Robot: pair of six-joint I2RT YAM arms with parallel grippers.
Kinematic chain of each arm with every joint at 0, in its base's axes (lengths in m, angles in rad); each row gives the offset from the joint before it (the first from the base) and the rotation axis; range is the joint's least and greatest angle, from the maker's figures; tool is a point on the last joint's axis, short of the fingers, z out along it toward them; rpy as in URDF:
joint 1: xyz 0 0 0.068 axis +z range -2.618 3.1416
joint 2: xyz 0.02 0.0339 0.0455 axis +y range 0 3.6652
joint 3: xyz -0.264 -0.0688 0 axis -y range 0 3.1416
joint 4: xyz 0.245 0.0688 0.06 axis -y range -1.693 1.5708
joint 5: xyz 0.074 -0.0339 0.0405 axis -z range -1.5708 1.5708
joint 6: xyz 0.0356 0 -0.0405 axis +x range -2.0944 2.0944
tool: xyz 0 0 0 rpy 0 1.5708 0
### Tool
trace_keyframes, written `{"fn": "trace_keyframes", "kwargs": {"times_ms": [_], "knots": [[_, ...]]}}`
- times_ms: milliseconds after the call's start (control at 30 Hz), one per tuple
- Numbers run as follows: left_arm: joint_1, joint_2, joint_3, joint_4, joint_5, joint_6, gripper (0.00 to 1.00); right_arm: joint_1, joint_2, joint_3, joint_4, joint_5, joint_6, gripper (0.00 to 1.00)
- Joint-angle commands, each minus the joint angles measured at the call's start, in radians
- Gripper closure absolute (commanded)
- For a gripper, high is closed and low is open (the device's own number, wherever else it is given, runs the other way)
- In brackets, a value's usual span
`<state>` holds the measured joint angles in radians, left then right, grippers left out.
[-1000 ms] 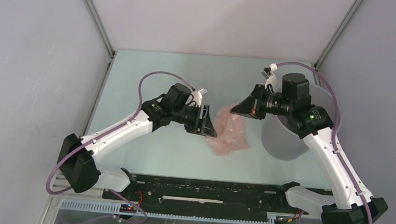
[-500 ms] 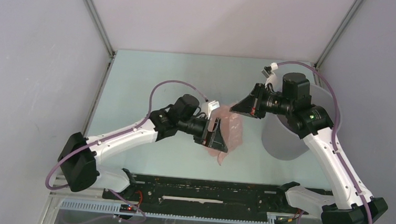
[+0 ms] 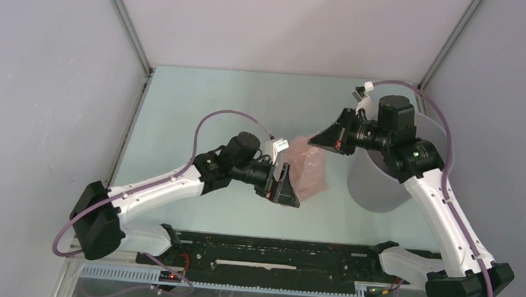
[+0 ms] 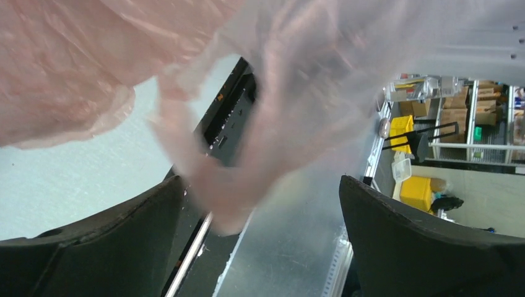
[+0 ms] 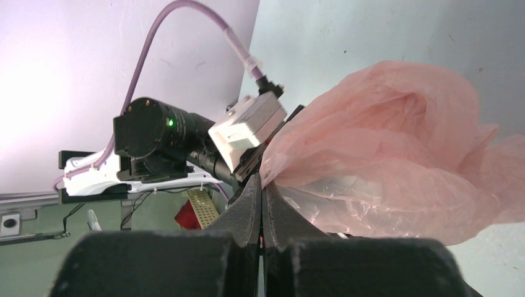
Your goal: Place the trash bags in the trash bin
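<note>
The pale-pink trash bag point(image 3: 312, 171) hangs crumpled above the table between my two arms. My right gripper point(image 3: 314, 142) is shut on the bag's upper edge, as the right wrist view shows point(image 5: 261, 180), with the film point(image 5: 384, 148) bulging to the right of the fingers. My left gripper point(image 3: 288, 189) is open at the bag's lower near side. In the left wrist view a blurred fold of the bag point(image 4: 93, 62) dangles between the spread jaws of the left gripper point(image 4: 260, 182), not pinched. The grey trash bin point(image 3: 377, 190) stands on the table to the right of the bag, partly hidden under my right arm.
The pale green table point(image 3: 200, 109) is walled in by grey panels on three sides. The black base rail point(image 3: 273, 261) runs along the near edge. My left wrist camera point(image 5: 247, 127) sits close to my right fingers.
My left gripper has swung right and nearer, in under the bag. The bag has bunched narrower, hanging from my right gripper, which shifted slightly.
</note>
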<state>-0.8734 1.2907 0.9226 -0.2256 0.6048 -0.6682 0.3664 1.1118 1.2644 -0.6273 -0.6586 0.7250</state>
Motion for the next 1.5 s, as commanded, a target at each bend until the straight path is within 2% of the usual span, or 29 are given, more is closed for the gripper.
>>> {"fn": "trace_keyframes", "kwargs": {"times_ms": [0, 167, 233, 300, 400, 467, 600, 667, 733, 833, 933, 1000, 1067, 1133, 1200, 1267, 1333, 1400, 1467], "knots": [[-0.024, -0.086, -0.051, 0.092, 0.011, 0.068, 0.00, -0.014, -0.008, 0.007, 0.068, -0.015, 0.031, 1.00], [-0.037, -0.058, -0.021, 0.088, -0.050, 0.069, 0.01, -0.015, -0.005, 0.007, 0.069, -0.017, 0.038, 1.00], [-0.036, -0.046, -0.013, 0.067, -0.115, 0.068, 0.06, -0.014, -0.009, 0.007, 0.059, -0.014, 0.034, 1.00], [-0.037, -0.020, 0.021, -0.007, -0.205, 0.074, 0.20, -0.012, -0.012, 0.007, 0.046, -0.006, 0.028, 1.00], [-0.036, 0.005, 0.056, -0.124, -0.320, 0.081, 0.55, -0.010, -0.015, 0.007, 0.020, 0.015, 0.008, 1.00], [-0.036, -0.015, 0.067, -0.186, -0.404, 0.091, 0.72, -0.005, -0.015, 0.006, -0.003, 0.041, -0.021, 1.00], [-0.013, -0.102, 0.115, -0.331, -0.587, 0.107, 0.89, 0.024, 0.022, 0.006, -0.054, 0.162, -0.128, 1.00], [0.045, -0.118, 0.182, -0.409, -0.603, 0.113, 0.96, 0.023, 0.074, 0.007, -0.040, 0.149, -0.146, 1.00], [0.127, -0.118, 0.293, -0.491, -0.602, 0.119, 1.00, 0.013, 0.127, 0.043, -0.021, 0.127, -0.134, 1.00], [0.220, -0.105, 0.542, -0.609, -0.657, 0.125, 1.00, 0.027, 0.188, 0.241, -0.096, 0.164, -0.137, 1.00], [0.208, -0.124, 0.798, -0.599, -0.678, 0.177, 1.00, 0.077, 0.196, 0.486, -0.147, 0.208, -0.172, 1.00], [0.157, -0.178, 0.842, -0.507, -0.691, 0.203, 1.00, 0.128, 0.166, 0.573, -0.140, 0.257, -0.204, 1.00], [0.096, -0.246, 0.750, -0.414, -0.723, 0.222, 1.00, 0.166, 0.117, 0.542, -0.083, 0.286, -0.224, 0.99], [0.081, -0.313, 0.585, -0.371, -0.754, 0.184, 1.00, 0.173, 0.058, 0.360, -0.006, 0.294, -0.209, 0.98], [0.088, -0.349, 0.386, -0.424, -0.818, 0.085, 1.00, 0.157, 0.027, 0.174, 0.041, 0.270, -0.172, 1.00], [0.122, -0.331, 0.198, -0.507, -0.764, -0.026, 1.00, 0.158, 0.031, 0.008, 0.041, 0.256, -0.154, 1.00], [0.134, -0.311, 0.016, -0.524, -0.645, -0.106, 1.00, 0.183, 0.073, -0.094, -0.017, 0.251, -0.148, 1.00], [0.111, -0.361, -0.107, -0.463, -0.586, -0.162, 1.00, 0.226, 0.089, -0.140, -0.057, 0.268, -0.162, 1.00], [0.099, -0.460, -0.159, -0.388, -0.582, -0.186, 1.00, 0.257, 0.071, -0.141, -0.051, 0.293, -0.167, 1.00]]}}
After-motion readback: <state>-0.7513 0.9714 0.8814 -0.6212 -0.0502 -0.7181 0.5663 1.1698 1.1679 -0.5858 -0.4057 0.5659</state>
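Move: Hanging from the right hand's shut fingers, the trash bag has its middle roughly 12 cm below that hand and about 2 cm back and 1 cm left of it. From the open left hand, the bag's middle is about 7 cm ahead, 4 cm to the right and about level, with a loose edge already close between the fingers. The trash bin stands some 25 cm to the right of the right hand, 3 cm farther out, its middle about 18 cm lower. Closing on the loose edge of the bag, the left hand pinches it while dipping about 4 cm and easing forward. Both hands then whip the bag up and back down, the left rising some 30 cm while drawing left and turning 40 degrees counter-clockwise, the right, keeping its pinch, rising about 13 cm, tipping its fingers and ending lower than it began. ##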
